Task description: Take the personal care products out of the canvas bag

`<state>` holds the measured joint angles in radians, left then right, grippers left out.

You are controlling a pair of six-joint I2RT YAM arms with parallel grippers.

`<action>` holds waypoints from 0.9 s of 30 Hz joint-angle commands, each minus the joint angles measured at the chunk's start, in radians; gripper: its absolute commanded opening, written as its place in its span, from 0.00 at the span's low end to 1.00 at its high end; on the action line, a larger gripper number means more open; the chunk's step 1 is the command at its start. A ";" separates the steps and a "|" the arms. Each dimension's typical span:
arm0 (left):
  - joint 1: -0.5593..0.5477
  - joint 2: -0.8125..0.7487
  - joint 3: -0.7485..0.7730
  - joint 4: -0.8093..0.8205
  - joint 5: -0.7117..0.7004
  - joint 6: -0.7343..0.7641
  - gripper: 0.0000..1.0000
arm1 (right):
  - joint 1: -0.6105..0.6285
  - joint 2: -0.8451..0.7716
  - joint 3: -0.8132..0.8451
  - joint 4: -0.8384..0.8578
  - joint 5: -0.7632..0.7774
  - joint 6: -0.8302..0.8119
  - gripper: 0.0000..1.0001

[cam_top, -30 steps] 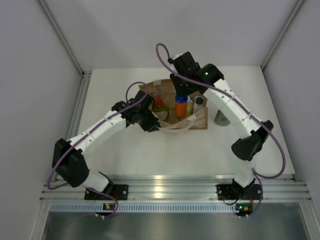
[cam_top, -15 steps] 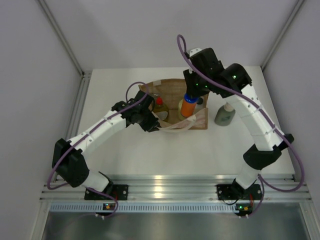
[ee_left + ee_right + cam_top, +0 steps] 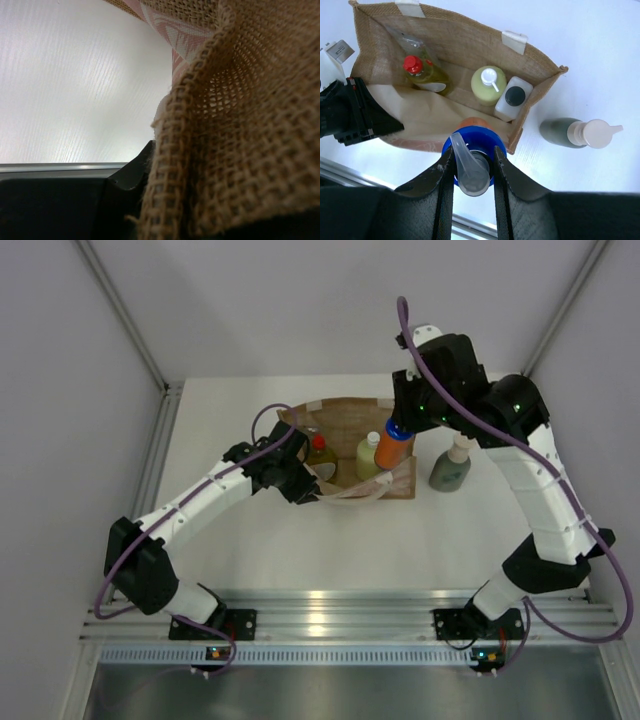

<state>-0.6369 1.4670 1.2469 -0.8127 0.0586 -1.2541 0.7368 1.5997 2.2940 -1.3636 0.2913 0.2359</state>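
Observation:
The tan canvas bag (image 3: 340, 420) lies open on the white table. My left gripper (image 3: 303, 487) is shut on its near-left rim, and burlap (image 3: 240, 150) fills the left wrist view beside one dark finger (image 3: 132, 172). My right gripper (image 3: 473, 170) is shut on the pump neck of the orange blue-capped bottle (image 3: 476, 123), held up over the bag's right end (image 3: 395, 448). In the bag stand a yellow red-capped bottle (image 3: 420, 70), a pale-green white-capped bottle (image 3: 489, 84) and a white dark-capped bottle (image 3: 514, 96). A silvery tube (image 3: 400, 36) lies behind the yellow one.
A grey-green bottle with a beige pump (image 3: 450, 470) lies on the table just right of the bag (image 3: 570, 132). Grey walls close in the table on the left, right and back. A metal rail (image 3: 340, 620) runs along the near edge by the arm bases.
My right gripper has risen and moved right with the orange bottle, from the bag's middle to above its right end. The left arm and bag have not moved.

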 commanded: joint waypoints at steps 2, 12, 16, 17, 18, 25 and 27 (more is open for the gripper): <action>-0.012 0.029 0.003 -0.016 0.058 0.002 0.07 | 0.019 -0.087 0.067 -0.109 0.081 0.020 0.00; -0.012 0.041 0.008 -0.016 0.061 0.007 0.06 | 0.015 -0.172 0.032 -0.138 0.203 0.062 0.00; -0.012 0.044 0.011 -0.016 0.063 0.007 0.06 | 0.009 -0.211 -0.059 -0.134 0.249 0.086 0.00; -0.012 0.042 0.011 -0.016 0.063 0.007 0.06 | 0.009 -0.231 -0.083 -0.132 0.259 0.094 0.00; -0.012 0.042 0.011 -0.016 0.064 0.007 0.06 | 0.007 -0.244 -0.108 -0.127 0.284 0.115 0.00; -0.012 0.042 0.002 -0.016 0.070 0.012 0.06 | 0.003 -0.411 -0.449 0.015 0.368 0.215 0.00; -0.012 0.042 0.000 -0.016 0.070 0.012 0.06 | 0.001 -0.475 -0.540 0.090 0.388 0.227 0.00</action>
<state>-0.6369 1.4796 1.2472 -0.8150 0.0650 -1.2533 0.7368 1.2247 1.8313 -1.3727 0.5869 0.4053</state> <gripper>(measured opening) 0.216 0.278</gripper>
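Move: The orange bottle hangs from the right hand. The bare table where it is headed, right of the canvas bag, lies about 14 cm to the right, 5 cm back and nearly 40 cm below. The green-grey bottle stands some 13 cm ahead and 17 cm right; the bag's middle is 15 cm ahead and 9 cm left, with the light green bottle inside 13 cm ahead, 5 cm left. From the left hand that spot lies about 28 cm right and 3 cm back. Still gripping the orange bottle by its blue pump top, the right hand carries it away from the bag, about 10 cm to the right and 5 cm back. It climbs some 4 cm on the way, then turns downward and sinks about 7 cm towards the bare table, swivelling some 20 degrees clockwise, fingers keeping their hold. ##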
